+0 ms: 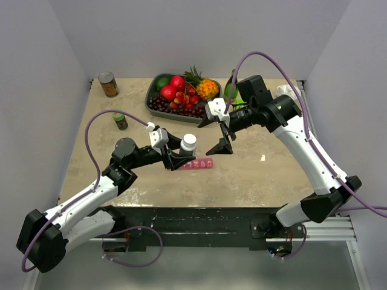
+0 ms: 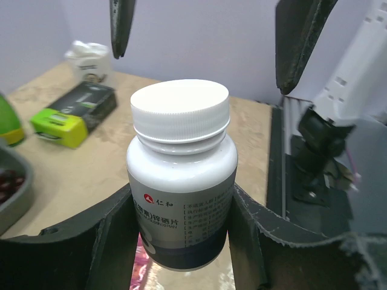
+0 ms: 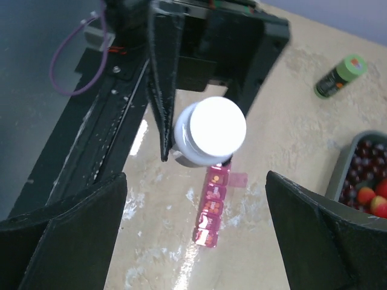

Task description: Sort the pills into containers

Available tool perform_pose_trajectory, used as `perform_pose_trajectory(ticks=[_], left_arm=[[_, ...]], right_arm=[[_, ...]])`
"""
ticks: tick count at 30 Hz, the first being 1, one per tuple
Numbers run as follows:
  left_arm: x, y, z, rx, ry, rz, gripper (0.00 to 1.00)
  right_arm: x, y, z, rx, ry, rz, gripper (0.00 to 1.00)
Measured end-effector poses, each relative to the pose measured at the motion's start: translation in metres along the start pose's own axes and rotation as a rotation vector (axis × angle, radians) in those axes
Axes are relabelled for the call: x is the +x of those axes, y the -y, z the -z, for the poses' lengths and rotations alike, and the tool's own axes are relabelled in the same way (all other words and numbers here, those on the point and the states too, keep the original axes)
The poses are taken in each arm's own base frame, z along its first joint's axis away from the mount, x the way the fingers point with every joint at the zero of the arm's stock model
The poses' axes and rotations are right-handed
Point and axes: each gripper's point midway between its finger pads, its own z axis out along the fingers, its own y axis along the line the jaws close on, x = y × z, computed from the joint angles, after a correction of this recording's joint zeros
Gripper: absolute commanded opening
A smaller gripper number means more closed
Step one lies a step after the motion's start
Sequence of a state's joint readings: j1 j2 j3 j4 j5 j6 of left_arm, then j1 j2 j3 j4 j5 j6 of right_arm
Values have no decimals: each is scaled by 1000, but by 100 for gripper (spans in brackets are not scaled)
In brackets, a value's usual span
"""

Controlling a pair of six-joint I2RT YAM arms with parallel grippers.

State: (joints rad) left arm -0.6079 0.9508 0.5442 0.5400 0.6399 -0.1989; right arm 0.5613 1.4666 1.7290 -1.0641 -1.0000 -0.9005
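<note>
My left gripper (image 1: 180, 158) (image 2: 181, 208) is shut on a white pill bottle (image 1: 189, 143) (image 2: 181, 175) with a white screw cap, held upright high above the table. Under it lies the pink translucent strip of containers (image 1: 200, 164) (image 3: 213, 211). Small orange pills (image 3: 210, 206) show in several compartments, and the compartment nearest the bottle has its lid flap open. My right gripper (image 1: 215, 135) (image 3: 195, 181) hangs wide open above and just right of the bottle, holding nothing. Its dark fingers (image 2: 299, 42) appear at the top of the left wrist view.
A grey tray of fruit (image 1: 152, 104) stands at the back centre, a tin can (image 1: 108, 84) at the back left, and a green-capped jar (image 1: 120, 121) behind my left arm. A green-and-black box (image 2: 72, 113) and a white cup (image 2: 89, 60) sit at the far right.
</note>
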Motion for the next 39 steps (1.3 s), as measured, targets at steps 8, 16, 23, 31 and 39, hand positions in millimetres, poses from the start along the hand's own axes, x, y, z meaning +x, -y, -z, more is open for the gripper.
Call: perform_pose_trajectory(ticks=[8,16,23,31,39], left_arm=[[10,39,2,256,-92,32,0],[21,45,3,312,-130,60,0],[23,43,2,315,-148,58,0],[27,39,1,287,-179,64,0],[33,3,3,4,-213,58,0]], right_arm=[[4,-48,-23,-223,-10,68,86],[9,-49,-30,-252,-11,7,66],[7,-46,-34,-235,-16,-19,54],[10,-36,-41,-187,-48,-69,28],[25,0,-54,-7,-95,-286,9]])
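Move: The white bottle cap, on the bottle the left hand already holds, lies about 5 cm left of the open right hand, level front to back and some 2 cm lower. The pink pill box is almost straight below, about 5 cm left and 20 cm down; the fruit tray lies about 23 cm ahead and 8 cm left. From the left hand the cap is about 4 cm above, 2 cm right and 1 cm ahead. The capped bottle, still gripped by the left hand, is drawn back some 4 cm with a clockwise turn of about 20 degrees. The right hand also swings back 5 cm, then eases left and down, closing its wide-open fingers to pinch the cap. Then both swing forward together about 4 cm, the left turning back counter-clockwise, the right clockwise. ##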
